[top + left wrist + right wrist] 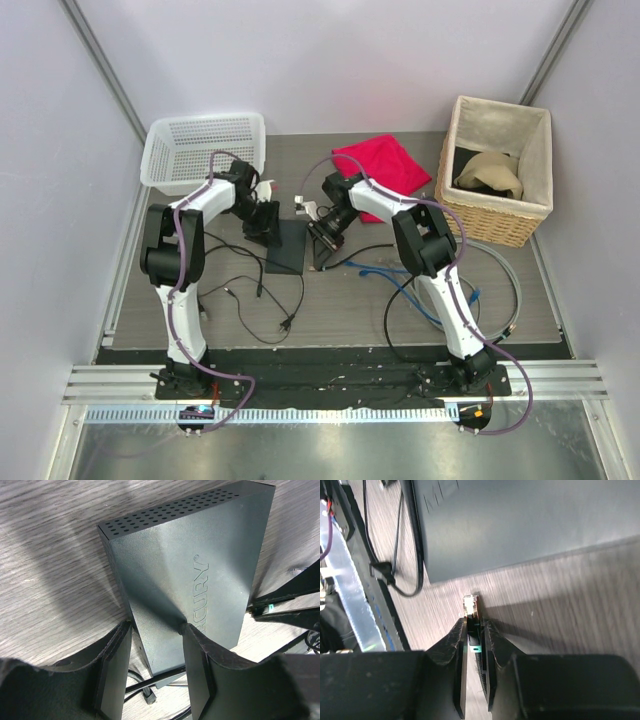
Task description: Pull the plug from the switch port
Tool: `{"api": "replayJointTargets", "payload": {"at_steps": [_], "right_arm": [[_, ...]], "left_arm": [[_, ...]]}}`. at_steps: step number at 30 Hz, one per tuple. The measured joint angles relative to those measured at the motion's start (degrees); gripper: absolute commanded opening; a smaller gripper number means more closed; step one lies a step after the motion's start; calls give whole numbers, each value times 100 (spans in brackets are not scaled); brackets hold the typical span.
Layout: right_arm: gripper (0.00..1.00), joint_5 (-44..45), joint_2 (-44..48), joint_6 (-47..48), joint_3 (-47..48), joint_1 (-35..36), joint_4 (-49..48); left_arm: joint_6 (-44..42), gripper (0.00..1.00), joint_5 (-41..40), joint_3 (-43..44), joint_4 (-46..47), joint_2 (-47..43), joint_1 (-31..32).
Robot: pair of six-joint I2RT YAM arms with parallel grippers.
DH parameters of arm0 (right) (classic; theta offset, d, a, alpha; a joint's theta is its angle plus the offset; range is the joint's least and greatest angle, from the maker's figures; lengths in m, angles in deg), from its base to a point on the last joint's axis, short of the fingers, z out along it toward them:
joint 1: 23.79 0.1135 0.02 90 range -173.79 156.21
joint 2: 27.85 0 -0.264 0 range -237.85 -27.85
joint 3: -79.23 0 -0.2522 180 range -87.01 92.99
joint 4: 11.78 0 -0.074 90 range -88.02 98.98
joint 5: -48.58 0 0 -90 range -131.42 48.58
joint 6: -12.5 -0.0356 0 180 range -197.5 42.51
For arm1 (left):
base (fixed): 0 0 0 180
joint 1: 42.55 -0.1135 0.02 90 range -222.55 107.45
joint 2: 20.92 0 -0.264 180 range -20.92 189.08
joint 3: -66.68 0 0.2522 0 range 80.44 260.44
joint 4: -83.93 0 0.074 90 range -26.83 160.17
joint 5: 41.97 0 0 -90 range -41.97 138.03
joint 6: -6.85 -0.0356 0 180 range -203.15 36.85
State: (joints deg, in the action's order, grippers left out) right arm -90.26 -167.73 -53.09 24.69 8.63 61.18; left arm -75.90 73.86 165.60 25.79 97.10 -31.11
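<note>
The switch (285,250) is a flat matte black box lying on the table between the two arms. My left gripper (264,224) straddles one corner of the switch (185,570). One finger (116,665) rests on its narrow side and the other on its top face, and the left gripper (156,630) is part open. My right gripper (474,630) is shut on the plug (471,604). The plug's clear tip pokes out past the fingertips. It hangs a short way off the switch's (520,520) edge, clear of any port. My right gripper (323,240) is just right of the switch.
A white plastic basket (205,140) stands at the back left, a red cloth (385,160) at the back middle and a wicker basket (500,170) at the back right. Loose black cables (250,300) lie in front of the switch and a blue cable (400,275) lies to the right of it.
</note>
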Motion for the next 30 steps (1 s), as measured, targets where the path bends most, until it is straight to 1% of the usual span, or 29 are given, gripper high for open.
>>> {"api": "replayJointTargets", "payload": {"at_steps": [9,16,21,25,27,30], "right_arm": [[1,-181,2,151,-245,-42,555],[1,-133,28,275,-258,-96,682],[2,175,164,483,-258,-96,704],[1,638,417,686,-271,-118,564],[1,835,616,721,-365,-153,389],[1,1104,1152,728,-688,-343,192]], "left_arm": [[-11,48,0,0,-2,0,2],[-13,48,4,2,-2,0,0],[-15,48,7,28,-31,13,0],[-15,48,4,33,-37,13,2],[-17,48,2,33,-39,13,2],[-24,48,0,35,-39,13,2]]}}
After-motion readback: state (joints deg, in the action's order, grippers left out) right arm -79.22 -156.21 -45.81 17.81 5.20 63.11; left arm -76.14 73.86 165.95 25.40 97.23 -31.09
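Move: The right hand already has the plug out of the switch. The switch's middle is about 8 cm to this hand's left and 3 cm ahead, with its near edge only a few centimetres from the plug tip. The nearer blue plug lies about 6 cm to the right and level with the hand, the second blue plug 9 cm right and 2 cm back, all about 1 cm lower. From the left hand, the switch's middle is about 4 cm right, 1 cm back and 2 cm below. The right fingers keep their pinch on the freed plug and carry it away from the switch, some 5 cm to the right in all. They draw it back about 2.5 cm at table height first, then swing forward about 4 cm and rise 3 cm over the nearer blue plug, the fingertips tilting forward. The left hand stays put, one finger still against the switch's side and the other on its top. ##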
